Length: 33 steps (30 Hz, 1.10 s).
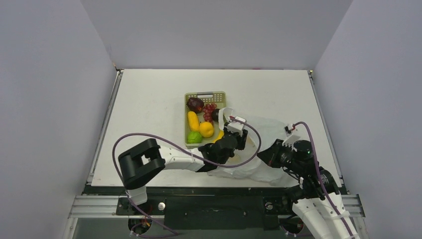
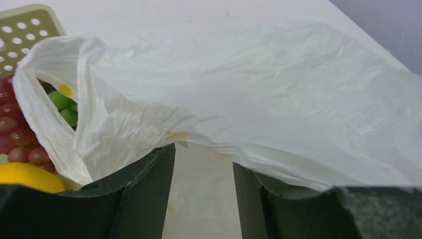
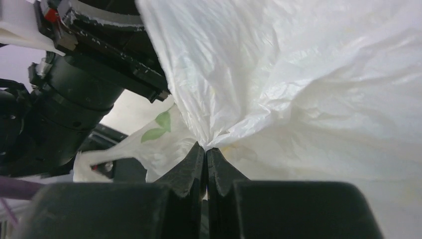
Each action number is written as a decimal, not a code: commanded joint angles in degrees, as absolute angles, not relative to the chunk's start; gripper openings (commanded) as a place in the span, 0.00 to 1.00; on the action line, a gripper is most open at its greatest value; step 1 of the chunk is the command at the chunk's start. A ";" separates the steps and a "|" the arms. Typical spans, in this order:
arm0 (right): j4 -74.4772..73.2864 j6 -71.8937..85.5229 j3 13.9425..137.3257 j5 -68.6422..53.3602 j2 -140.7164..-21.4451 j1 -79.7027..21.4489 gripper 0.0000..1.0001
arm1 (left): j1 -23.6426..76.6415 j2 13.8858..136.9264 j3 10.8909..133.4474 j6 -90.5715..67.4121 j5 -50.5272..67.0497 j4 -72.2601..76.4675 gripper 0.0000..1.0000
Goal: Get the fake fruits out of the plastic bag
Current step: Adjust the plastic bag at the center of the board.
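The white plastic bag (image 1: 263, 132) lies crumpled to the right of the basket. My left gripper (image 1: 238, 133) reaches into its mouth. In the left wrist view the fingers (image 2: 149, 194) stand apart with pale film between them, and the bag (image 2: 273, 89) drapes over their tips, so anything held there is hidden. My right gripper (image 3: 206, 147) is shut on a pinched fold of the bag (image 3: 298, 74) at its near right side (image 1: 268, 154). Fake fruits lie in the basket: a maroon one (image 1: 195, 104), red grapes (image 1: 209, 112), a yellow one (image 1: 206, 129) and a green one (image 1: 194, 137).
The yellow-green slotted basket (image 1: 217, 94) stands just left of the bag, and a bag handle loop (image 2: 45, 114) hangs over its edge beside the red grapes (image 2: 12, 134). The left arm's dark body (image 3: 74, 99) sits close to my right gripper. Grey walls enclose the table.
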<state>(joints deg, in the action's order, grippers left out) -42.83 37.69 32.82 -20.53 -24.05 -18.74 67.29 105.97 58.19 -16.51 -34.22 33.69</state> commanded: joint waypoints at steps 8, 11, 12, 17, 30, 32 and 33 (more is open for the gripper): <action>-55.25 33.48 41.30 -15.37 -29.77 -18.72 0.00 | 67.93 90.43 50.49 -27.48 -19.88 32.53 0.63; -64.24 38.36 45.74 2.39 -28.93 -18.73 0.00 | 68.09 89.82 49.21 -30.55 -7.42 34.78 0.74; -65.34 41.16 47.91 9.01 -29.01 -18.72 0.00 | 68.10 89.87 48.51 -32.47 -4.81 35.81 0.75; -66.99 45.36 50.77 27.54 -30.26 -18.68 0.00 | 69.56 91.45 46.48 -38.57 9.41 38.33 0.78; -68.90 46.54 55.73 18.63 -34.93 -18.36 0.54 | 77.05 99.25 45.06 -51.87 8.17 51.09 0.78; -72.65 47.60 56.91 16.07 -30.66 -18.35 0.76 | 77.14 97.75 45.77 -49.92 7.35 47.41 0.79; -74.03 48.20 57.87 14.72 -28.76 -18.36 0.82 | 77.16 97.48 46.25 -49.09 7.06 45.84 0.79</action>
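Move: Around 17 cm back from the left hand, 1 cm to its right and 11 cm lower, lies the plastic bag's near edge. The banana is about 10 cm left of that hand and 2 cm farther out; the basket's middle is some 17 cm left, 8 cm ahead. The right hand already pinches a bunch of film; the bag's right side lies some 14 cm right of it, 3 cm ahead and 13 cm below, the basket 27 cm left and 20 cm ahead. Backing out from under the film, the left hand first lifts about 5 cm, then sweeps some 23 cm back towards the bag's near edge and sinks again, turning clockwise, tipping down and opening wider. The right hand edges briefly left and up with its pinched bunch, carries it about 16 cm right while turning clockwise, then opens and lets go. ##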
